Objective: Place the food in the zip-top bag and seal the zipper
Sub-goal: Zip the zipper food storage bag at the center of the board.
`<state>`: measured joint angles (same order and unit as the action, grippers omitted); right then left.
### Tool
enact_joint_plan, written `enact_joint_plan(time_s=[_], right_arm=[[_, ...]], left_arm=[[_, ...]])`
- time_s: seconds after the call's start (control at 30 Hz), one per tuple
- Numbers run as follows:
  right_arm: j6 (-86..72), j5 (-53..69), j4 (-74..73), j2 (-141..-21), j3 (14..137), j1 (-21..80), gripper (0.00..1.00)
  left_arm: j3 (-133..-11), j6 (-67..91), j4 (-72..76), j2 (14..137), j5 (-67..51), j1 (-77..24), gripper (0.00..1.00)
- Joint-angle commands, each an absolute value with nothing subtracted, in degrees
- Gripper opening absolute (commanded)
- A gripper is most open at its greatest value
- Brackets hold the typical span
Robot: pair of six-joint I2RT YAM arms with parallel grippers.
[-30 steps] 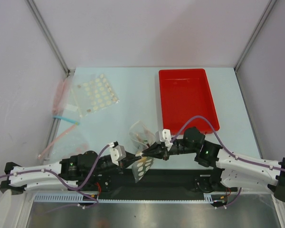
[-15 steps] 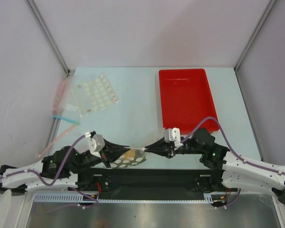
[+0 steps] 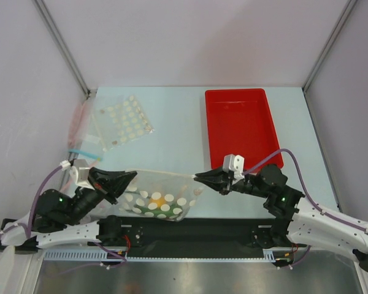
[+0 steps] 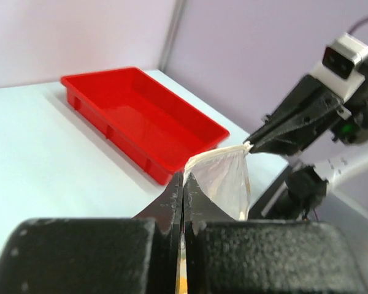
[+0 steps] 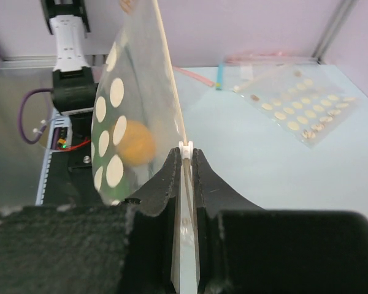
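The zip-top bag (image 3: 172,195), clear with white dots, hangs stretched between my two grippers at the table's near edge. Inside it the food shows as a yellow ball (image 3: 159,199) and something green (image 3: 148,209); the right wrist view shows the yellow ball (image 5: 137,142) behind the dotted plastic (image 5: 135,73). The zipper (image 3: 165,173) runs taut along the bag's top. My left gripper (image 3: 134,174) (image 4: 183,177) is shut on the bag's left corner (image 4: 224,177). My right gripper (image 3: 197,176) (image 5: 185,154) is shut on the zipper's right end, with the white slider (image 5: 185,147) between its tips.
An empty red tray (image 3: 242,125) (image 4: 141,116) stands at the back right. A flatter dotted bag (image 3: 122,119) (image 5: 300,104) lies at the back left. Plain clear bags with pink and blue strips (image 3: 80,153) lie by the left wall.
The grippers have drawn apart: the left one swung left and the right one slightly right. The bag, bunched between them before, now hangs flat with its top pulled straight.
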<state>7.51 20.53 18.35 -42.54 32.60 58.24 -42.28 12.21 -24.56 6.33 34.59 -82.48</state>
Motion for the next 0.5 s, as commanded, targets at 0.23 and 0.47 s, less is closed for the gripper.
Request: enact_joint_plan(time_s=[0.23,0.47], right_arm=[[4.49,12.39,15.91,-37.36,29.80,50.81,0.00],[2.46,15.02,16.17,-36.21,29.27,47.11,0.00]], left_arm=[[-35.34,10.29,-11.62,-3.33,51.06,-82.44,0.00],[-33.14,6.25,-6.16,1.82,55.28,-82.44,0.00]])
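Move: The zip bag already hangs between the hands. Its middle is about 10 cm right of the left hand, 3 cm back and 9 cm below. From the right hand, it is some 10 cm left, 3 cm back and 7 cm below. The white slider pinched in the right fingers is roughly 20 cm right of the left hand, level with it in reach and 3 cm lower. The red bin's middle is about 32 cm ahead of the right hand, 21 cm right and 25 cm down. Forward and apart, the hands spread the zip bag between them. The right hand, still pinching the white slider, goes about 5 cm out and 4 cm right, towards the red bin; the shut left fingers keep the opposite top corner, moving some 3 cm forward, 2 cm left and slightly down. Both wrists swing their fingertips farther outward over the board, the left counter-clockwise and the right clockwise. ##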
